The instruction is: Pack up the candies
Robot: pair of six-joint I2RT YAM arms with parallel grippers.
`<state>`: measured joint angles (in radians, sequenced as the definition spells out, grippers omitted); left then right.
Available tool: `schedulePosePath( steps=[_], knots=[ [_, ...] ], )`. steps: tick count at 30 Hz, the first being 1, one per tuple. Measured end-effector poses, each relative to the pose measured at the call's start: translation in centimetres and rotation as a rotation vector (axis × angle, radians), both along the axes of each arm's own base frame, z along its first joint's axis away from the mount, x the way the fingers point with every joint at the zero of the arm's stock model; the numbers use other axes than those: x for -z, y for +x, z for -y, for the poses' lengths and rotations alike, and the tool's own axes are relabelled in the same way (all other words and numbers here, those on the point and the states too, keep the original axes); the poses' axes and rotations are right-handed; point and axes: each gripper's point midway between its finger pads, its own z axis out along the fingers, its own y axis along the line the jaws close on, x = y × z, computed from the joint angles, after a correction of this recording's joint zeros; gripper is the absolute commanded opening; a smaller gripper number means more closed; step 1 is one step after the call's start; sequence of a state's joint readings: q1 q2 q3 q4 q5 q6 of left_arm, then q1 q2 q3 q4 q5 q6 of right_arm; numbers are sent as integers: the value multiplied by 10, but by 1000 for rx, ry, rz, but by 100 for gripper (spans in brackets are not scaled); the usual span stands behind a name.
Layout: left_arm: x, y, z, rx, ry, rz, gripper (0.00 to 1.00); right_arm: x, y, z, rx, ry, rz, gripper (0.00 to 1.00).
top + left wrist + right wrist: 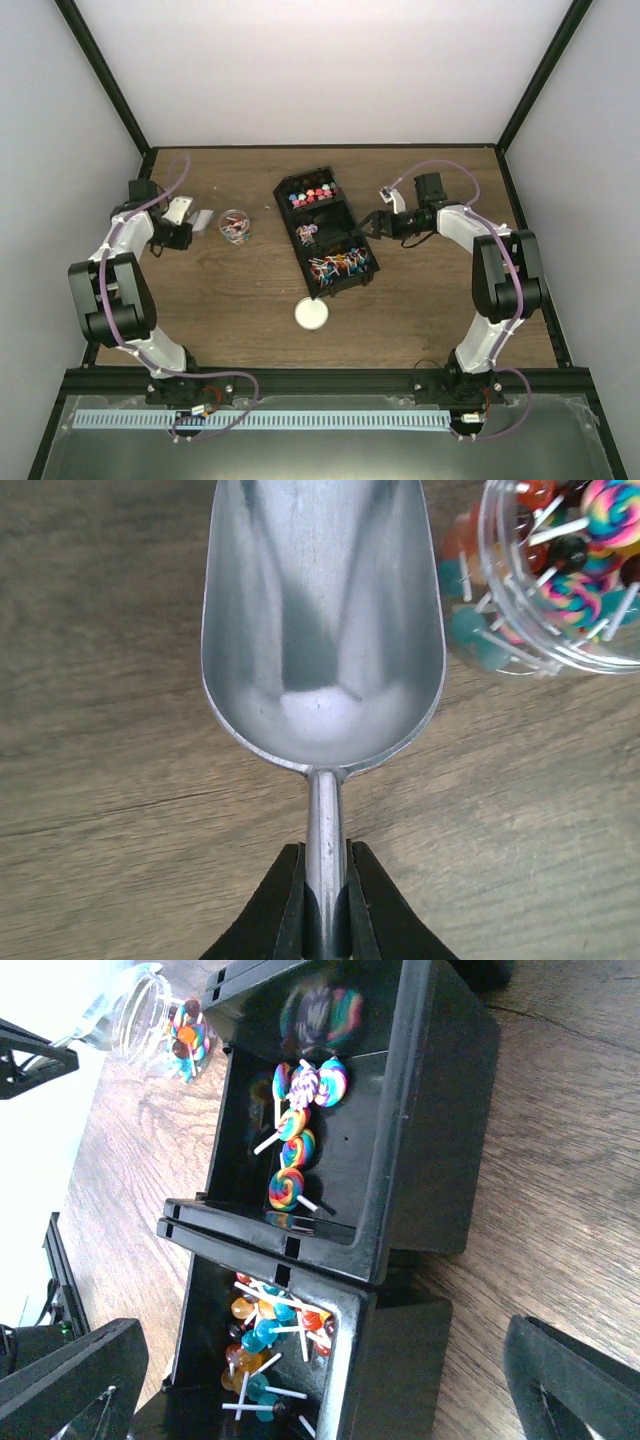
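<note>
The candies are small lollipops. Swirled ones (pixel 300 1120) lie in the middle compartment of a black tray (pixel 352 215), and round orange and teal ones (pixel 255 1335) lie in its nearer compartment. More candies (pixel 575 590) fill part of a small clear jar (pixel 235 225). My left gripper (pixel 326 852) is shut on the handle of an empty metal scoop (pixel 320 630), whose bowl lies just left of the jar. At the tray's right side, my right gripper (pixel 320 1400) is open, its fingers (pixel 70 1380) close to the tray's side wall without touching it.
A round white lid (pixel 312 314) lies on the wooden table (pixel 220 300) in front of the tray. The tray's far compartment holds pink, red and blue sweets (pixel 312 194). Black frame rails border the table.
</note>
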<state>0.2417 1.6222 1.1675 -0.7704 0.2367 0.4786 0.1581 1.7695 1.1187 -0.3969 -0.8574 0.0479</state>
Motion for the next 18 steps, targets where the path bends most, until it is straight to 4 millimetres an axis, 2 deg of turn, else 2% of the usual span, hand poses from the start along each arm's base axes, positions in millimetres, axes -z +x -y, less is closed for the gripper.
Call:
schedulePosePath(
  steps=[3, 8, 12, 18],
  knots=[
    [18, 0, 0, -35, -15, 15, 6, -4, -2, 1, -8, -12, 19, 100],
    [39, 1, 1, -50, -18, 44, 15, -10, -4, 3, -20, -30, 48, 100],
    [51, -1, 1, -34, -11, 39, 36, -12, -5, 4, -31, -39, 70, 100],
    [59, -1, 1, -2, -4, 30, 59, -13, -8, 5, -52, -49, 91, 100]
  ],
)
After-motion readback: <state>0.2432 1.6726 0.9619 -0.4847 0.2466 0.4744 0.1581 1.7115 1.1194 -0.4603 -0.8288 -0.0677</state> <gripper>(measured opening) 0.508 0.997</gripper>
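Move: Beneath the left hand, which still grips the empty scoop by its handle near the bowl, the bare table spot for the scoop lies roughly 7 cm straight down. The candy jar stands about 10 cm to the right and 4 cm ahead, its middle some 3 cm below the hand. The black box's middle is about 30 cm right and 2 cm ahead, some 4 cm lower. From the right hand, that table spot is roughly 40 cm left, 3 cm back and 9 cm lower. Sinking almost straight down by about 6 cm beside the jar, quickly at first and then easing, the left hand lowers the scoop to the table with its attitude nearly unchanged. Over the last couple of centimetres the fingers spread to about half open and let go of the handle, which stays between them. ##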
